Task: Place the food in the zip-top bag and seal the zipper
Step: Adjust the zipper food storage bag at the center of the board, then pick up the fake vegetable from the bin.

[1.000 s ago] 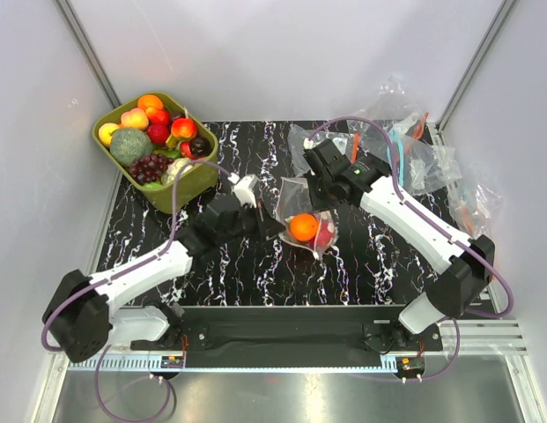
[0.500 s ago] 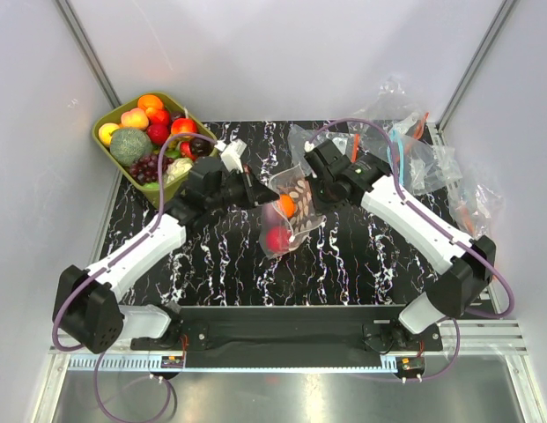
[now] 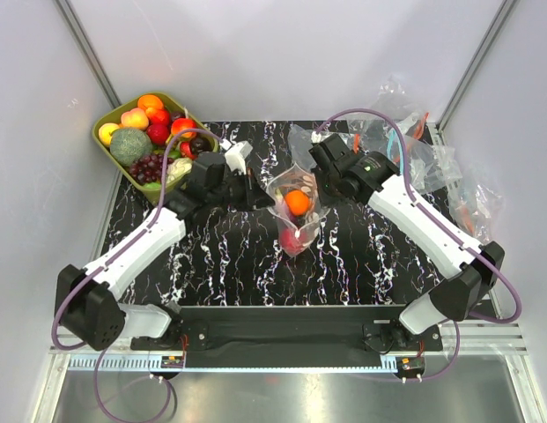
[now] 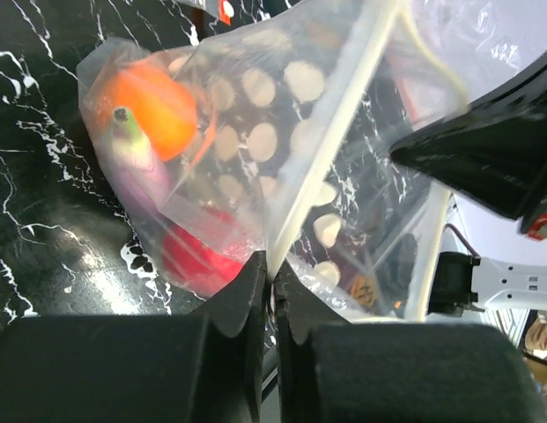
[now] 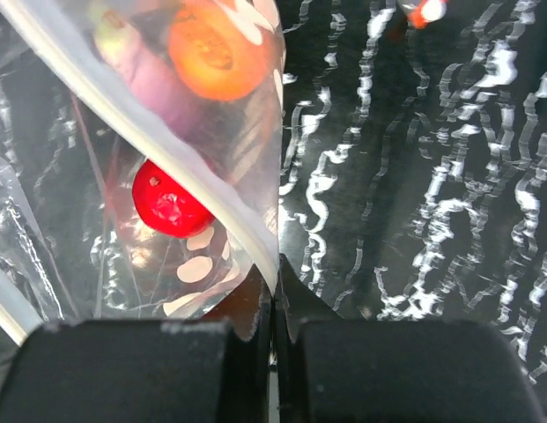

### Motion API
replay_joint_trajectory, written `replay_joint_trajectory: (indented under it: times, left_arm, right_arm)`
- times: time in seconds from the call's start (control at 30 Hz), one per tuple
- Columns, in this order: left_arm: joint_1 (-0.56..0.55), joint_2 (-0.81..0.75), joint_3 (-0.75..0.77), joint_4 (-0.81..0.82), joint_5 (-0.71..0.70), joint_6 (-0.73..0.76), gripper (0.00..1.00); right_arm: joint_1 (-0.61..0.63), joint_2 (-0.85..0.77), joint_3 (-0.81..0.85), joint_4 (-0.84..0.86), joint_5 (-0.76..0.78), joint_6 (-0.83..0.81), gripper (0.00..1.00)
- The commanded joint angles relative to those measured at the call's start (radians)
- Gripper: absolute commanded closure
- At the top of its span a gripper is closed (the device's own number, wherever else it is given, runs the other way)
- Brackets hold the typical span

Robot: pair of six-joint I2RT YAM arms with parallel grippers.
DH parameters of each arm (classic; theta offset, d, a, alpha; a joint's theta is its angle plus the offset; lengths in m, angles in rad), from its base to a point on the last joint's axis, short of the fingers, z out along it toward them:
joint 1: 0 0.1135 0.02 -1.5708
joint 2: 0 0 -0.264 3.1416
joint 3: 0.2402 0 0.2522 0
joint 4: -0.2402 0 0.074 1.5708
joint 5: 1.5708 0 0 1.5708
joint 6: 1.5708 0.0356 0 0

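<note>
The white-dotted clear zip-top bag (image 3: pixel 296 211) hangs between my two grippers above the black marbled table (image 3: pixel 220 256). It holds an orange fruit (image 3: pixel 298 202), a red fruit (image 3: pixel 293 240) and a purple piece (image 4: pixel 136 163). My left gripper (image 3: pixel 262 196) is shut on the bag's left end at the zipper strip (image 4: pixel 330 145). My right gripper (image 3: pixel 319 187) is shut on the right end of the strip (image 5: pixel 181 167). The orange fruit (image 5: pixel 216 44) and the red fruit (image 5: pixel 167 201) show through the plastic in the right wrist view.
An olive-green tub (image 3: pixel 192 181) with more toy fruit and vegetables stands at the back left. A heap of clear undotted bags (image 3: pixel 414 150) with blue and orange strips lies at the back right, behind my right arm.
Both grippers have lifted the bag and drawn it toward the table's centre. It now hangs upright with the fruits sunk to its bottom. My left arm has reached farther back.
</note>
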State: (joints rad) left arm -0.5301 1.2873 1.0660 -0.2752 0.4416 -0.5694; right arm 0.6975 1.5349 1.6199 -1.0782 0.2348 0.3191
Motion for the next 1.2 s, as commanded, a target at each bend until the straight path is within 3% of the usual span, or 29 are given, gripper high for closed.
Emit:
replay_joint_trajectory:
  times: [0.0, 0.1, 0.2, 0.27, 0.33, 0.37, 0.4, 0.47, 0.7, 0.87, 1.17]
  left_arm:
    - [-0.002, 0.044, 0.017, 0.059, 0.075, 0.022, 0.90]
    - [-0.005, 0.041, -0.021, 0.083, 0.051, 0.029, 0.82]
    - [-0.005, 0.007, -0.052, 0.088, 0.011, 0.051, 0.66]
    - [-0.004, -0.014, -0.057, 0.068, -0.013, 0.074, 0.38]
    - [-0.002, -0.026, -0.049, 0.051, -0.059, 0.092, 0.28]
    - [0.001, -0.043, -0.051, 0.047, -0.076, 0.109, 0.15]
    - [0.001, -0.054, -0.055, 0.047, -0.111, 0.120, 0.09]
    - [0.008, -0.094, -0.057, 0.048, -0.165, 0.158, 0.01]
    - [0.152, -0.059, 0.096, -0.070, -0.470, 0.232, 0.01]
    - [0.309, 0.082, 0.295, -0.100, -0.527, 0.281, 0.01]
    - [0.432, 0.418, 0.681, -0.272, -0.590, 0.387, 0.01]
  right_arm:
    - [-0.006, -0.021, 0.087, -0.040, 0.124, 0.008, 1.00]
    - [-0.006, -0.015, 0.098, -0.028, 0.138, 0.015, 1.00]
    - [-0.006, -0.025, 0.103, -0.005, 0.147, 0.021, 1.00]
    - [-0.007, -0.025, 0.103, 0.010, 0.143, 0.018, 1.00]
    - [-0.006, -0.006, 0.098, 0.015, 0.126, 0.015, 1.00]
    - [-0.006, 0.002, 0.094, 0.020, 0.120, 0.017, 1.00]
    - [-0.006, 0.010, 0.081, 0.026, 0.120, 0.015, 1.00]
    - [-0.006, 0.022, 0.064, 0.037, 0.113, 0.018, 1.00]
    - [-0.006, 0.019, 0.021, 0.092, 0.095, 0.008, 1.00]
    - [-0.006, 0.019, 0.021, 0.101, 0.080, -0.011, 1.00]
    - [-0.007, -0.005, 0.034, 0.097, 0.061, -0.028, 1.00]
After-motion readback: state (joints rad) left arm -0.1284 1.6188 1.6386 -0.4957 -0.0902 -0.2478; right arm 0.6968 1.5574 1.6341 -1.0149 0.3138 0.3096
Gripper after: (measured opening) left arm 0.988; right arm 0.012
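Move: The zipper bag hangs open between the hands, its middle about 7 cm right of, 2 cm back from and 6 cm below the left hand, which still has its left rim; the orange inside is 6 cm right, level fore and aft. The food basket stands some 28 cm left and 13 cm ahead of that hand. From the right hand the bag's middle is 5 cm left, 3 cm back, 6 cm below. The bag's left rim is lowered about 3 cm by the left hand, whose fingers spread wide and let go. The empty hand then swings away forward-left and up, some 30 cm, to the right-hand part of the food basket, turning about 40 degrees counter-clockwise with its left side rising. The right hand keeps the opposite rim pinched, easing 2 cm forward. ##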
